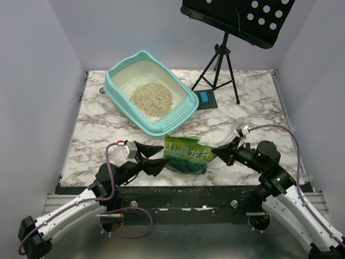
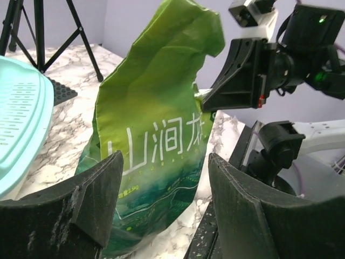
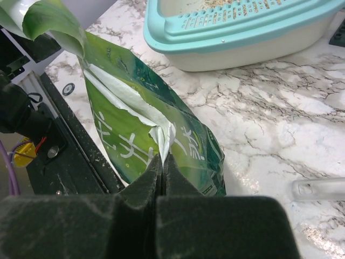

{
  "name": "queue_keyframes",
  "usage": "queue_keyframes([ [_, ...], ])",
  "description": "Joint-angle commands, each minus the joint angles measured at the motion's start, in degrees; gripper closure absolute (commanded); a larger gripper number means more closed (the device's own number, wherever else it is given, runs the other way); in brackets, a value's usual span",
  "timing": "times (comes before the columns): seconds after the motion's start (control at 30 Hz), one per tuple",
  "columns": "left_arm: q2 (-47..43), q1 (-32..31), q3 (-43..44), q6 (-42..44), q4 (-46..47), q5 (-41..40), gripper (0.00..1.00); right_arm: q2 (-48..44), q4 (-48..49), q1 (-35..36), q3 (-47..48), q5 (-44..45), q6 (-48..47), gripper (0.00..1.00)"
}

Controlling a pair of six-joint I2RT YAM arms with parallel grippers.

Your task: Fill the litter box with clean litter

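Observation:
The light-teal litter box (image 1: 184, 104) sits on the marble table at the back left and holds a pile of beige clean litter (image 1: 152, 99). Its slotted rim shows in the right wrist view (image 3: 242, 32). A green printed bag (image 1: 187, 154) stands at the table's near edge. My right gripper (image 1: 214, 151) is shut on the bag's torn top edge (image 3: 163, 156). My left gripper (image 1: 166, 154) is open at the bag's left side. In the left wrist view the lower part of the bag (image 2: 156, 124) lies just ahead of and between the spread fingers (image 2: 99, 199).
A black tripod (image 1: 218, 65) with a perforated music-stand top (image 1: 242, 16) stands at the back right. A small black pad with a blue panel (image 1: 205, 99) lies at its foot. A clear plastic piece (image 3: 318, 189) lies on the table beside the bag. Spilled grains dot the black front rail (image 1: 178, 190).

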Motion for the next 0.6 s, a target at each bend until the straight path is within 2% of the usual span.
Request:
queue_keyframes([
  [0.0, 4.9, -0.3, 0.2, 3.5, 2.9, 1.4, 0.28, -1.1, -2.6, -0.3, 2.6, 0.4, -0.6, 1.0],
  [0.27, 18.6, 0.2, 5.7, 14.6, 8.7, 0.8, 0.28, -2.5, -3.0, -0.3, 1.9, -3.2, -0.9, 1.0],
  [0.43, 26.6, 3.7, 9.0, 14.9, 14.4, 7.6, 0.28, -3.0, -3.0, -0.3, 1.4, -4.6, -0.6, 1.0],
  [0.57, 30.6, 5.9, 11.8, 16.1, 14.7, 10.8, 0.3, -3.9, -3.0, -0.3, 1.0, -5.1, -0.5, 1.0],
])
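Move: The litter bag's middle is about 9 cm to the left gripper's right, 1 cm ahead and some 5 cm lower. The litter box's middle lies around 29 cm ahead of this gripper and 4 cm to its left, roughly 11 cm below. The right gripper already pinches the bag's right edge; the bag's middle lies about 10 cm to its left, 1 cm back and 5 cm below. Bring the open left gripper about 5 cm forward and 3 to 4 cm right, up close to the bag's left upper side; dip it some 3 cm early on, then rise about a centimetre. Tip its fingers down about 10 degrees, nearly level, without closing. Keep the right gripper's pinch on the bag's right edge almost in place. ##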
